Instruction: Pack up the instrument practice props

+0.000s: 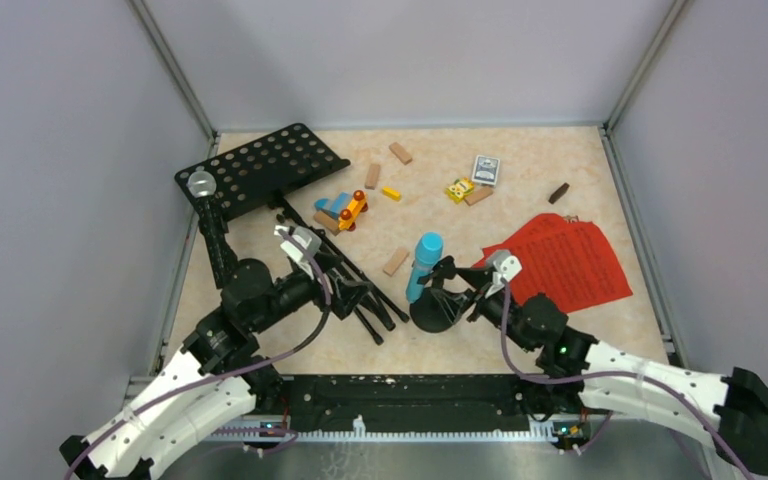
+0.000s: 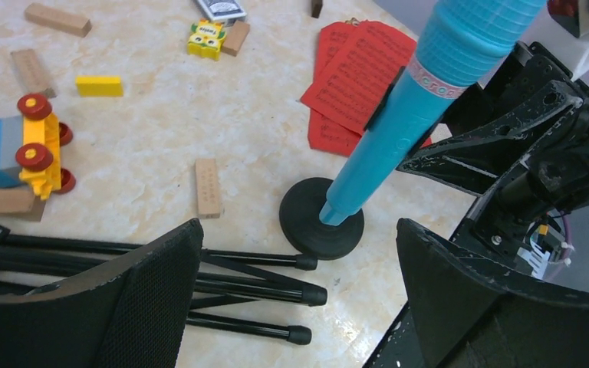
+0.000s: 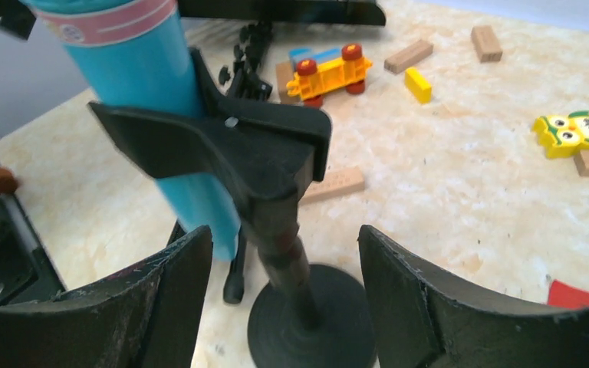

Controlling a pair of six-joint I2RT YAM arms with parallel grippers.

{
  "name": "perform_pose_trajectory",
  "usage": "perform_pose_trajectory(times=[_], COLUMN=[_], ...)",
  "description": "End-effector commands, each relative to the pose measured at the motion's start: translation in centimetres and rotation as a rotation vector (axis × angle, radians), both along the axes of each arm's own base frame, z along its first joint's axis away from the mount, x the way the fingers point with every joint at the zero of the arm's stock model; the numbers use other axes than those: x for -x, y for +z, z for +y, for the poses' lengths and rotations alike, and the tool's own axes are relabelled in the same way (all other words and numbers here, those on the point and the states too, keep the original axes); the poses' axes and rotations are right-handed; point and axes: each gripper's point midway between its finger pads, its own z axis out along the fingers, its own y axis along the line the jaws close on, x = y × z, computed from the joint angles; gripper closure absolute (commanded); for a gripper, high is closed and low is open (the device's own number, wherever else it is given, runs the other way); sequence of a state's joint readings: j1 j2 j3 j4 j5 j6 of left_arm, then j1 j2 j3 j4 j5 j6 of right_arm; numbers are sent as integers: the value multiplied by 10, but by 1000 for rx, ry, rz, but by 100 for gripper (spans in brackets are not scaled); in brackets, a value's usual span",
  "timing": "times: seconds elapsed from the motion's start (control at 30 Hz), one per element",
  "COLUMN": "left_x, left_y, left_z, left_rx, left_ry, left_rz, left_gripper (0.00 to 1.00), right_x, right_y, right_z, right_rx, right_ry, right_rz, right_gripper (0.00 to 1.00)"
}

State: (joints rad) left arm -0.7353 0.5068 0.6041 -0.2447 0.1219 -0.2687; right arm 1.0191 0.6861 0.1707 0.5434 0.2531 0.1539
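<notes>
The blue microphone (image 1: 424,262) (image 2: 422,100) (image 3: 153,100) leans in the clip of a black round-based holder (image 1: 438,315) (image 3: 330,330). My right gripper (image 1: 452,287) (image 3: 284,234) is open, its fingers on either side of the holder's stem with gaps. My left gripper (image 1: 360,300) (image 2: 299,230) is wide open above the ends of the tripod legs (image 2: 253,291). The black hole-punched music desk (image 1: 260,165) lies at the back left. The silver-headed microphone (image 1: 201,184) stands beside it. Red sheet-music pages (image 1: 565,260) (image 2: 357,77) lie at the right.
A colourful toy vehicle (image 1: 345,208) (image 2: 34,146), several small wooden blocks such as one by the holder (image 1: 395,262) (image 2: 208,186), a yellow owl block (image 1: 458,189) and a card box (image 1: 487,168) are scattered at the back. Grey walls close in the table.
</notes>
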Motion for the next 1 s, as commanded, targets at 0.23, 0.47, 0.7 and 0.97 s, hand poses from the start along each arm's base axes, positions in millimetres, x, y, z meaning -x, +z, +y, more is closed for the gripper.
perform_pose_trajectory(times=[0.23, 0.47, 0.7, 0.97], left_x=[19, 13, 5, 4], left_y=[53, 71, 66, 69], left_z=[-43, -68, -92, -111], left_rx=[125, 198, 208, 258], left_ry=[-312, -387, -421, -433], left_rz=[-466, -552, -492, -464], left_gripper=[1, 1, 1, 7], right_x=[43, 50, 50, 54], right_y=[49, 32, 35, 29], right_z=[-15, -3, 2, -4], right_rx=[70, 348, 328, 324], right_ry=[174, 313, 340, 338], right_rz=[-42, -57, -49, -25], right_gripper=[29, 26, 26, 29])
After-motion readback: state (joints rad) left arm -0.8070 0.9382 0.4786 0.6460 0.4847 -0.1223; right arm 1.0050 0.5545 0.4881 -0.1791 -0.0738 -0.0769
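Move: The blue microphone, upright in its clip, has its middle about 14 cm right of the left hand, 2 cm ahead and a touch higher. Its black stand base lies about 17 cm right and 4 cm ahead, the tripod feet 7 cm right and 2 cm ahead, and a wooden block 8 cm right and 14 cm ahead, all some 20 cm lower. From the right hand, the microphone is about 9 cm left, 4 cm ahead and 8 cm up. The open left hand reaches about 10 cm right towards the microphone, turning clockwise; the right backs off 5 cm. ##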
